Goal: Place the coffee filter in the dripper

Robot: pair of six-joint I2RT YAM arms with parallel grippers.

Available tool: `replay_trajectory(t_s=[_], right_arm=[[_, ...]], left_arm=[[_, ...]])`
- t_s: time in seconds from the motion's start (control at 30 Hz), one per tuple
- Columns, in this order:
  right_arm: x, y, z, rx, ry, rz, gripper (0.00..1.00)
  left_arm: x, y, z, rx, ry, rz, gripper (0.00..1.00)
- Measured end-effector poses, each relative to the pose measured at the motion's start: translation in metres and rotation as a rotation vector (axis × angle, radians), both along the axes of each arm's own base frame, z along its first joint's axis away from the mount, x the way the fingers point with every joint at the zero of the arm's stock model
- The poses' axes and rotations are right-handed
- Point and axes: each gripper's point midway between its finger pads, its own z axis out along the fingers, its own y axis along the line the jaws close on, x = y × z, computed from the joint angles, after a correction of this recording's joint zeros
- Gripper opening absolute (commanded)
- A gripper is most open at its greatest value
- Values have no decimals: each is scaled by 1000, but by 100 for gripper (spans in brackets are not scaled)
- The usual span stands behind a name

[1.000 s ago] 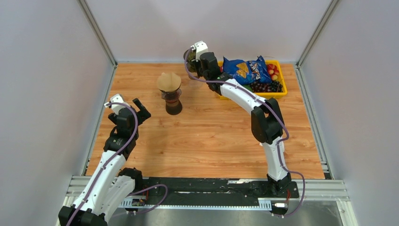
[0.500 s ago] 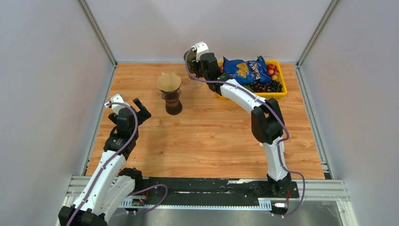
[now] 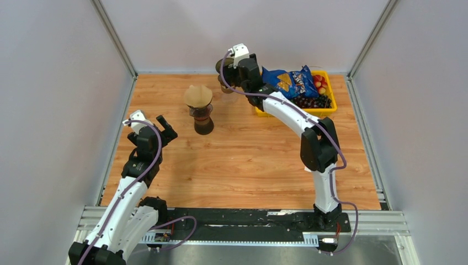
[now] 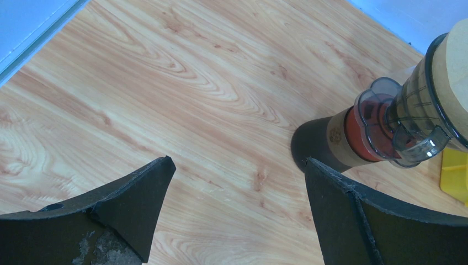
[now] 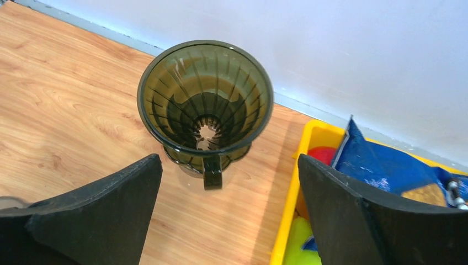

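Observation:
A brown paper coffee filter (image 3: 198, 95) sits in a clear cone on a red and dark stand (image 3: 203, 122) at the table's back left; it also shows in the left wrist view (image 4: 453, 66). The dark tinted dripper (image 5: 205, 99) stands empty near the back wall, its handle towards my right gripper (image 5: 229, 165), which is open and empty just short of it. In the top view the dripper (image 3: 220, 68) is partly hidden by the right gripper (image 3: 226, 81). My left gripper (image 3: 165, 130) is open and empty, to the left of the stand (image 4: 325, 141).
A yellow basket (image 3: 325, 110) with a blue chip bag (image 3: 287, 81), grapes and fruit stands at the back right, right beside the right gripper; its rim (image 5: 287, 221) shows in the right wrist view. Walls close in the table on three sides.
My right arm has swung a little to the right and back, so the gripper has shifted slightly away from the dripper. The left arm has not moved.

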Motion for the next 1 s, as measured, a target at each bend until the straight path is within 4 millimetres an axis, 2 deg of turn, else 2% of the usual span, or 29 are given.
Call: replay_trajectory(t_s=[0.13, 0.23, 0.33, 0.43, 0.5, 0.63, 0.77, 0.9, 1.0], right_arm=[[-16, -12, 31, 23, -33, -6, 100], [-37, -29, 57, 45, -57, -14, 100], [-67, -54, 78, 72, -80, -41, 100], [-100, -89, 81, 89, -84, -108, 100], [-121, -114, 75, 104, -74, -166, 100], [-160, -164, 44, 142, -27, -279, 100], [-185, -209, 11, 198, 53, -400, 100], [-204, -263, -33, 237, 171, -566, 100], [-221, -306, -75, 242, 289, -709, 100]], left_arm=[[0, -1, 0, -2, -1, -3, 100], [0, -1, 1, -3, -2, -7, 100], [-1, -3, 2, -7, -5, -19, 100], [-1, -6, 3, -13, -9, -34, 100], [-2, -9, 5, -22, -16, -50, 100], [-2, -16, 7, -42, -26, -87, 100], [-2, -21, 7, -62, -26, -109, 100], [-3, -27, 11, -90, -41, -135, 100], [-4, -33, 17, -112, -74, -167, 100]])
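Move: The green dripper that the right hand has let go of stands about 5 cm ahead, 3 cm left and 4 cm below it. The dripper with the coffee filter is some 14 cm back and 13 cm left of this hand, the yellow crate 25 cm right and 4 cm ahead, and the white paper 33 cm back and 31 cm right, both well below. From the left hand the green dripper lies about 30 cm ahead and 24 cm right, roughly level. Back and up at first, then sweeping right and down, the right hand leaves the green dripper empty with fingers still wide open, passing the near side of the crate towards the white paper. It ends about 30 cm farther right and 22 cm back, turning clockwise some 40 degrees and tipping down. The open left hand drifts about 3 cm right, turning slightly clockwise. ##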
